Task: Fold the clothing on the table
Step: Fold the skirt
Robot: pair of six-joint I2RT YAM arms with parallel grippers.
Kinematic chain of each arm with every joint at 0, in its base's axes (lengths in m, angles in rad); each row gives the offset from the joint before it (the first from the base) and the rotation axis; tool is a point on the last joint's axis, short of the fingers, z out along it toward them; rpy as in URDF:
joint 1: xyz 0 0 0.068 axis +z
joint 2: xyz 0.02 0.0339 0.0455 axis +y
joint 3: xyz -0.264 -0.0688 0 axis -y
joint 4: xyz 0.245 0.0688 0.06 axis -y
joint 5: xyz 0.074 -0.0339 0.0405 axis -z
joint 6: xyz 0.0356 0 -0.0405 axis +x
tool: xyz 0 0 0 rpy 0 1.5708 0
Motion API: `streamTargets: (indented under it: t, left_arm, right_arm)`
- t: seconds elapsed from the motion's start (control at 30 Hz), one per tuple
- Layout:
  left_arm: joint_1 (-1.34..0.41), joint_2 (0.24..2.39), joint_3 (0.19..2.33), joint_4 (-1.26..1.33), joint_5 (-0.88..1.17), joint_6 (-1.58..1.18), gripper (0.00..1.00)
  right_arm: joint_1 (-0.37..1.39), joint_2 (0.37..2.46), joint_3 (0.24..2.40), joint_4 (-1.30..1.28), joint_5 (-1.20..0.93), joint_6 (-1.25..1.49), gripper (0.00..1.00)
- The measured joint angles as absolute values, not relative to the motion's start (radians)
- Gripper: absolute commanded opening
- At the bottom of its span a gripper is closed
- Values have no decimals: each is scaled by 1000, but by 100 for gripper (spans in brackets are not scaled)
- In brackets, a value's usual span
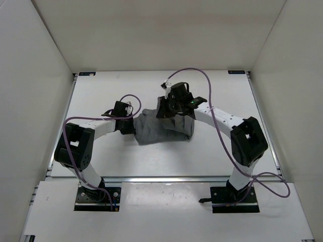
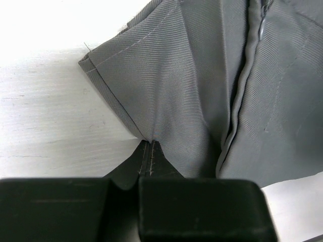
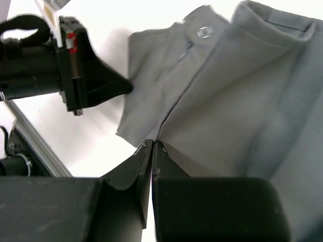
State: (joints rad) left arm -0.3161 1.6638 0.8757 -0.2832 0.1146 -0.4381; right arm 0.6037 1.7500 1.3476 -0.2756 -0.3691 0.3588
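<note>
The dark grey clothing lies bunched in the middle of the white table. My left gripper is at its left edge, shut on a stitched hem. At the garment's far side, my right gripper is shut on a fabric edge by the zipper seam. In the right wrist view the cloth hangs with a button near its top, and the left gripper touches its left edge. The left wrist view shows creased fabric and a long seam.
White walls close in the table on three sides. A metal rail runs along the near edge, ahead of the arm bases. Purple cables loop above both arms.
</note>
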Motion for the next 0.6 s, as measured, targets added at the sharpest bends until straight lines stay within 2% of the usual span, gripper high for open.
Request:
streamTargets:
  t: [0.6]
  left_arm:
    - [-303, 1633, 833, -256, 117, -450, 0]
  right_arm:
    - [759, 1986, 1412, -54, -534, 434, 0]
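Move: The right hand holds the skirt's lifted right end. The skirt's left end lies about 9 cm to its left, some 3 cm back and 14 cm below, with the left gripper's tips about 12 cm left, 5 cm back and 14 cm below. The fold at the skirt's right side is roughly 15 cm to the right, 4 cm back and 13 cm lower. From the left hand, the skirt's left end is 3 cm right and 2 cm ahead. Leftward about 10 cm, also sinking and drawing back some 4 cm each, the right hand carries its pinched end of the skirt over the cloth towards the left gripper and the skirt's left end. It slows on the way, stops sinking about halfway, and turns about 15 degrees counter-clockwise. The left hand stays low with its fingers shut, still pinching the skirt's edge. ##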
